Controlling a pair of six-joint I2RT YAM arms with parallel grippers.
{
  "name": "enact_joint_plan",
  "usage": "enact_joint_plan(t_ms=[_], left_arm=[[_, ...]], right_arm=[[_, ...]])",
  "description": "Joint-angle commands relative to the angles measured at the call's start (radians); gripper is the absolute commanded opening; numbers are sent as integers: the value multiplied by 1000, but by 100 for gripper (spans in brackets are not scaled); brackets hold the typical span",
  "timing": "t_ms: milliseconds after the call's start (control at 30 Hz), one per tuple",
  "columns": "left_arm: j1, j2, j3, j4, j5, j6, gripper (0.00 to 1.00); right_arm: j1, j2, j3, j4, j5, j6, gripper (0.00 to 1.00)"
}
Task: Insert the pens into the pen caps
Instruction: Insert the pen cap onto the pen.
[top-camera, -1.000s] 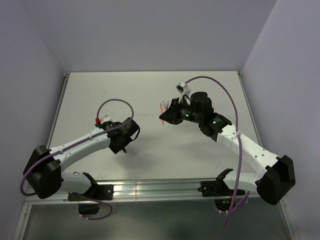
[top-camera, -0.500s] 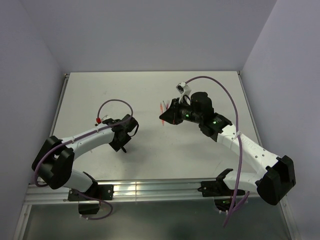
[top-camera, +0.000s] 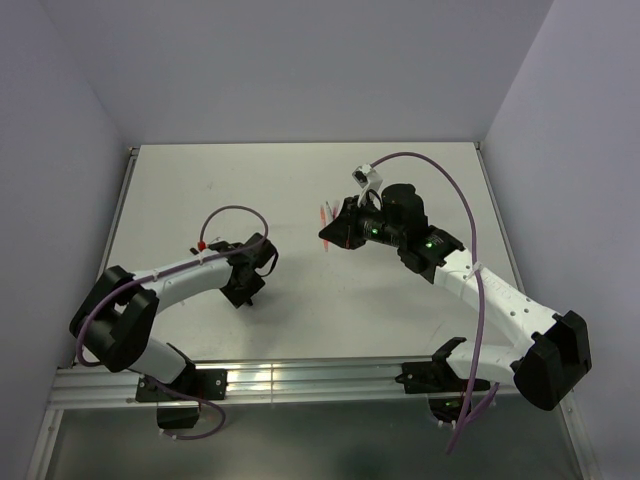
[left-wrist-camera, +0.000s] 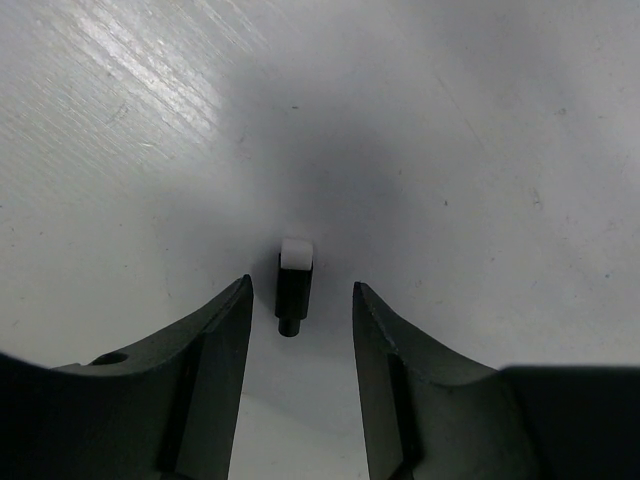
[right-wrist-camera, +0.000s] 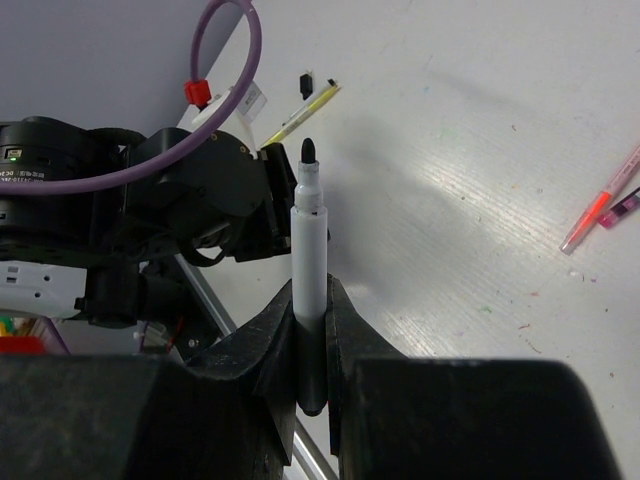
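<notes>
On the table lies a small black pen cap (left-wrist-camera: 294, 285) with a white end. My left gripper (left-wrist-camera: 300, 292) is low over it and open, one finger on each side, neither touching. In the top view this gripper (top-camera: 247, 291) is left of centre. My right gripper (right-wrist-camera: 312, 300) is shut on a white pen (right-wrist-camera: 308, 240) with a black tip, held above the table and pointing up. That gripper (top-camera: 330, 238) hovers near the table's middle. A yellow pen (right-wrist-camera: 300, 112) and a small black cap (right-wrist-camera: 305, 85) lie beyond the left arm.
A pink pen (right-wrist-camera: 598, 208) and a dark purple pen (right-wrist-camera: 626, 207) lie together on the table to the right in the right wrist view, seen as pink strokes (top-camera: 322, 215) from above. The left arm's purple cable (top-camera: 232, 212) loops above its wrist. Walls stand on three sides.
The left arm's elbow has swung to the right and its cable loop has shifted, while its gripper stays over the same spot. The right arm holds still with the pen.
</notes>
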Motion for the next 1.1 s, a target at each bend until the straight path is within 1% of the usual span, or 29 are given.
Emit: enact_joint_plan(t_ms=[0,133,367,400,467,500,567,600,633,667,733,833,900,933,967,1000,1033,1067], left_arm=[[5,3,-9,26,11,3,49],[15,18,-23,57,33,14,47],[18,15,-50,60,31,3,43],[18,12,-52,62,31,3,39],[21,13,-62,74,36,7,35],[22,13,-67,80,42,7,29],[31,15,-84,102,68,26,22],[32,18,-87,115,76,30,12],[35,15,-92,126,83,46,4],[36,13,-98,137,105,59,0],[38,-11,-93,160,117,102,1],[39,-72,-24,168,131,209,0],[39,-129,81,181,145,283,0],[42,-147,118,218,155,360,0],[45,-166,188,246,175,403,0],[51,-190,224,269,222,438,0],[76,-194,291,349,282,516,0],[94,-194,324,399,347,562,0]], right_arm=[[-6,-30,-2,11,2,-16,0],[-7,-28,-2,7,2,-16,0],[-7,-25,0,4,-1,-18,0],[-7,-25,0,5,-1,-18,0],[-7,-27,-3,5,-1,-18,0],[-7,-27,0,4,-1,-19,0],[-7,-25,0,1,-1,-19,0],[-7,-25,-3,1,-2,-21,0],[-7,-25,-3,1,-4,-19,0],[-7,-25,-3,4,-5,-18,0],[-7,-24,0,-1,-7,-21,0],[-7,-24,0,-2,-4,-25,0],[-7,-20,1,-5,2,-27,0],[-6,-20,4,-11,13,-28,0],[-7,-19,6,-12,18,-28,0],[-6,-20,6,-12,18,-28,0],[-7,-25,1,-1,10,-24,0],[-7,-30,-2,10,7,-22,0]])
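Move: The marker cap lies almost directly below the left hand, only about 1 cm under the point between its open fingers. The white marker in the right hand is roughly 20 cm to the left hand's right, 6 cm ahead and 23 cm up; a capped orange pen lies 18 cm ahead and 19 cm right. The black cap off to the left is 13 cm ahead and 15 cm left. From the right hand, the marker cap is some 20 cm left, 5 cm back and 24 cm down. Down by barely a centimetre, the left hand settles over the marker cap and shuts its fingers, pinching the cap by its sides. It then rises quickly, about 10 cm, swinging right and forward by some 6 cm each towards the marker, while the wrist turns about 20 degrees clockwise and tips the fingers forward and right. The right hand stays put, still gripping the marker. ##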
